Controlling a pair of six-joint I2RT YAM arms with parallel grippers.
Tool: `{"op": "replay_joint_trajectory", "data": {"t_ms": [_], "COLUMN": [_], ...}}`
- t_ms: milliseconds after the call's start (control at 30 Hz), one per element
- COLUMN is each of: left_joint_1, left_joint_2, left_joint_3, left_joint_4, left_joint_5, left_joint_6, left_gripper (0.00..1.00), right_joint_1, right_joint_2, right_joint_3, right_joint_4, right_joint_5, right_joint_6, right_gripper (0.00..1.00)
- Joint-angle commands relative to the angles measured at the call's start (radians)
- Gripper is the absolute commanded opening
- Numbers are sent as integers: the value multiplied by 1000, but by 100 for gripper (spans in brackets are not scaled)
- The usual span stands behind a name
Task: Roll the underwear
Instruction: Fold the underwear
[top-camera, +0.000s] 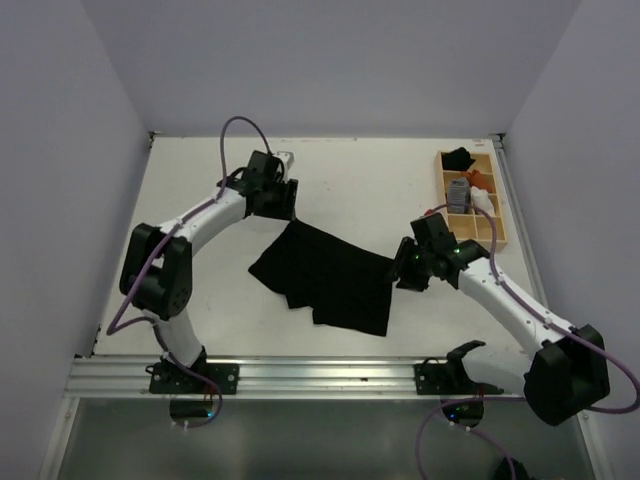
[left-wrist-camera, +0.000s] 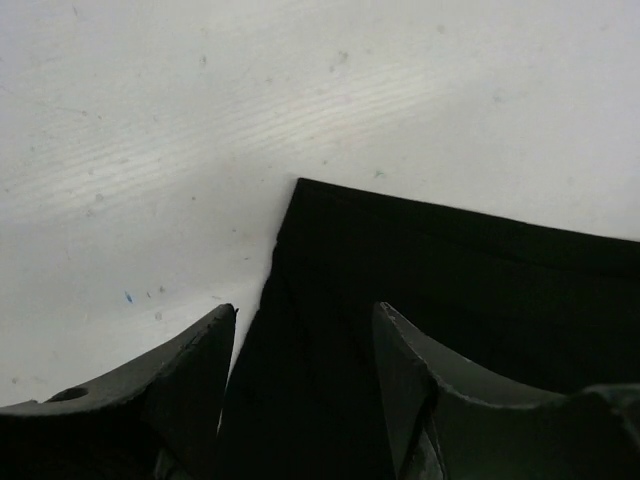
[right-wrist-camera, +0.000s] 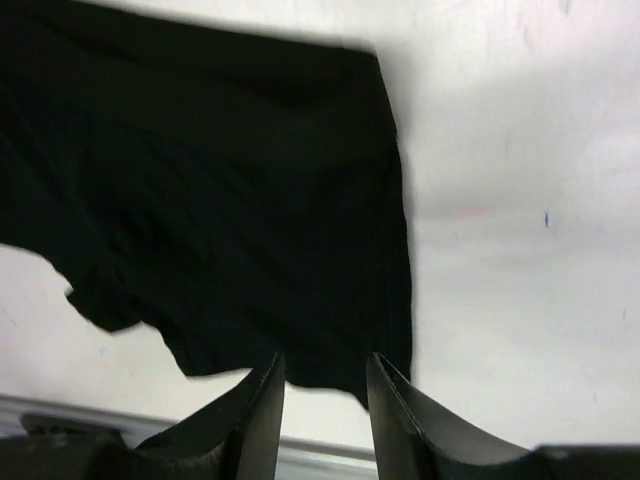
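Observation:
The underwear (top-camera: 330, 275) is a plain black garment lying spread flat on the white table. My left gripper (top-camera: 287, 210) is at its far corner. In the left wrist view the left gripper (left-wrist-camera: 306, 310) is open, with the underwear (left-wrist-camera: 450, 300) lying under and between its fingers, not pinched. My right gripper (top-camera: 400, 270) is at the garment's right corner. In the right wrist view the right gripper (right-wrist-camera: 325, 358) has its jaws apart, and the edge of the underwear (right-wrist-camera: 220, 180) lies just past the fingertips.
A wooden compartment tray (top-camera: 441, 180) stands at the back right. It holds a dark item (top-camera: 458, 157), a grey striped roll (top-camera: 458, 190) and a white roll (top-camera: 483, 200). A metal rail (top-camera: 300, 375) runs along the near table edge. Walls close in the left, right and back.

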Motion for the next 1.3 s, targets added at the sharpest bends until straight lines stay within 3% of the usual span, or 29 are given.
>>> {"op": "replay_joint_trajectory", "data": {"t_ms": [0, 200, 467, 800, 1133, 1267], "left_joint_1": [-117, -413, -750, -888, -942, -965], "left_joint_2": [-192, -324, -176, 42, 146, 218], "left_joint_3": [-49, -222, -114, 78, 140, 219], "left_joint_4": [-38, 17, -6, -38, -55, -124], "left_joint_5": [-101, -175, -336, -371, -359, -373], "left_joint_6": [-73, -334, -472, -506, -541, -556], "left_gripper": [61, 60, 60, 60, 58, 56], "right_joint_1": [-118, -217, -257, -269, -326, -329], "right_joint_2": [130, 363, 511, 549, 512, 491], "right_joint_3": [85, 193, 224, 214, 165, 152], "right_joint_4": [18, 114, 216, 246, 223, 218], "right_joint_5": [5, -95, -198, -272, -258, -270], "right_joint_6": [-118, -284, -370, -402, -404, -390], "right_gripper": [43, 44, 44, 39, 0, 0]}}
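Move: From the left hand, the underwear's near right corner lies about 29 cm back and 24 cm to the right, 7 cm below. The far left corner it has just left is only some 2 cm ahead, 1 cm right. The right hand's target, the far right corner, lies about 9 cm ahead, 2 cm to its right and 8 cm below it, with the near right corner roughly 10 cm behind that hand and the storage tray some 24 cm ahead, 20 cm right. Swinging back and to the right, each by a bit under 30 cm, the open left hand lifts first, then sinks across the underwear towards its near right corner, turning some 20 degrees clockwise. Meanwhile the right hand reaches forward about 9 cm and down 7, shuts its fingers on the far right corner and eases slightly right with it pinched. ##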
